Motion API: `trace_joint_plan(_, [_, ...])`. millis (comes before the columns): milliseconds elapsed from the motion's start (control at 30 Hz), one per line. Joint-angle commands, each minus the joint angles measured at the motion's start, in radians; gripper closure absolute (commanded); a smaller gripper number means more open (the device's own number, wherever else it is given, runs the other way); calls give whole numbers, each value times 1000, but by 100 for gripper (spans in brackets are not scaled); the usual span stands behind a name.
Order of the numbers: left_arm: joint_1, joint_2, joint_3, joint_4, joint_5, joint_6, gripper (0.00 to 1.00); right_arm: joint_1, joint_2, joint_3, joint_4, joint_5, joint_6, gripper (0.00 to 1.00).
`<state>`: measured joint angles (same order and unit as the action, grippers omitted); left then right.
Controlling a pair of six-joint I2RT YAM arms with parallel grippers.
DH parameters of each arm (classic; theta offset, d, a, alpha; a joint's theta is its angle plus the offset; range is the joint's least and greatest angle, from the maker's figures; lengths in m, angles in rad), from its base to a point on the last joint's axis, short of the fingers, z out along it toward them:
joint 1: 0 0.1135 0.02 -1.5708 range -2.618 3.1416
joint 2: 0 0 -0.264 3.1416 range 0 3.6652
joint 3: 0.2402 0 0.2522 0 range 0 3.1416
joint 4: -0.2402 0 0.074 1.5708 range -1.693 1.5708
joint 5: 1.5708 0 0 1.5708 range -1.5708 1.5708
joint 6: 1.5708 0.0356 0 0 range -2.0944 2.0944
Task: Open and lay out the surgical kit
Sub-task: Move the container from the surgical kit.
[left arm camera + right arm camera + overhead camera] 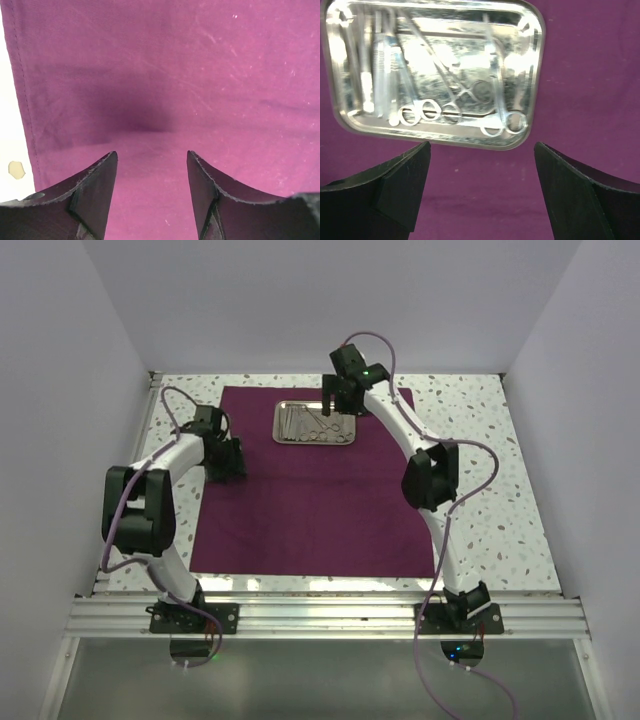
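The surgical kit lies opened out: its maroon cloth (300, 510) is spread flat on the table. A shiny steel tray (315, 442) rests on the cloth's far middle, holding several thin silver instruments (312, 423). My left gripper (232, 458) hovers low over the cloth's left side, open, with only purple fabric (200, 75) between its fingers (100, 190). My right gripper (335, 405) hangs at the tray's right end, open and holding nothing. In the right wrist view the tray (536, 75) lies just beyond the gripper (482, 145), with ring-handled scissors and forceps (465, 92) inside.
The speckled white table (470, 440) shows around the cloth on all sides. Its bare surface (10, 130) lies just left of the cloth's hemmed edge in the left wrist view. White walls close in the left, right and far sides. The arm bases stand on the metal rail (320, 618) at the near edge.
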<state>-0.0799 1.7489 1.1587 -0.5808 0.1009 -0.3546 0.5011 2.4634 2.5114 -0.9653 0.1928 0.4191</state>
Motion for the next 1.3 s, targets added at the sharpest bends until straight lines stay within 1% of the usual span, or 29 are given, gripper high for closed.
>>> trace_joint_plan(0, [-3,-9,21,91,-21,-3,39,-22,-24,-52,37,26,-5,14])
trace_joint_plan(67, [-3,32,117,113,-12,-7,39,-38,-38,-103,59,40,0,18])
trace_joint_plan(100, [-3,59,166,104,-12,-9,42,-50,-37,-108,62,45,4,28])
trace_joint_plan(133, [-3,125,270,76,-15,-9,43,-56,-29,-102,59,43,7,35])
trace_joint_plan(167, [-3,161,323,62,-15,-10,44,-67,-14,-95,59,46,17,40])
trace_joint_plan(200, [-3,194,372,58,-13,-14,44,-73,2,-85,59,45,21,47])
trace_joint_plan(233, [-3,268,471,50,-6,-27,44,-79,15,-57,57,43,26,49])
trace_joint_plan(267, [-3,309,527,41,-1,-35,45,-90,31,-40,51,25,36,50])
trace_joint_plan(300, [-3,387,632,23,16,-52,45,-96,58,-14,51,17,43,51])
trace_joint_plan(400, [-4,498,787,-2,28,-75,46,-104,97,12,48,37,55,51])
trace_joint_plan(433, [-4,562,833,-10,39,-90,46,-104,111,38,46,42,56,52])
trace_joint_plan(467, [-4,592,920,-13,46,-99,46,-107,121,52,46,45,56,52])
trace_joint_plan(533, [-9,668,1014,-4,75,-121,46,-107,152,76,54,40,56,52])
trace_joint_plan(633, [-21,722,1052,25,98,-148,46,-105,178,81,59,48,66,56])
trace_joint_plan(700, [-37,735,1049,51,108,-155,46,-105,189,79,59,53,64,60])
trace_joint_plan(967, [-99,765,1050,45,103,-130,47,-107,201,63,46,65,50,74])
trace_joint_plan(1000, [-107,759,1049,41,100,-123,50,-107,198,57,43,68,49,77])
trace_joint_plan(1133, [-123,732,994,36,77,-101,54,-107,192,41,37,79,46,81])
trace_joint_plan(1167, [-130,727,987,30,69,-96,58,-107,190,38,34,79,46,84])
trace_joint_plan(1233, [-133,713,966,13,33,-84,62,-107,187,27,31,79,47,88])
trace_joint_plan(1267, [-138,706,954,12,22,-78,64,-107,186,24,28,80,47,93])
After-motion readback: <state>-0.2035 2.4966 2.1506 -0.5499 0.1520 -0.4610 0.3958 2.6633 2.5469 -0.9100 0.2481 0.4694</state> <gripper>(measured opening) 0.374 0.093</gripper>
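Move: From the left hand, low over the cloth's left side, the container's middle is about 23 cm ahead, 21 cm right and 2 cm lower; its near short rim is some 22 cm ahead and 10 cm right, tweezers just inside, 3 cm farther right. For the right hand, the container's middle is about 5 cm ahead, 6 cm left and 10 cm below, its right rim 4 cm ahead and 6 cm right, the scissors 4 cm ahead and 3 cm right. Sinking about 10 cm while going some 6 cm right and 4 cm forward, the right hand shuts its nearly open fingers on the container's right rim. The left hand arcs about 23 cm forward, rising some 4 cm and dipping again as its fingers tilt up about 15 degrees, then slides 10 cm right until they straddle the left rim, partly closing. ##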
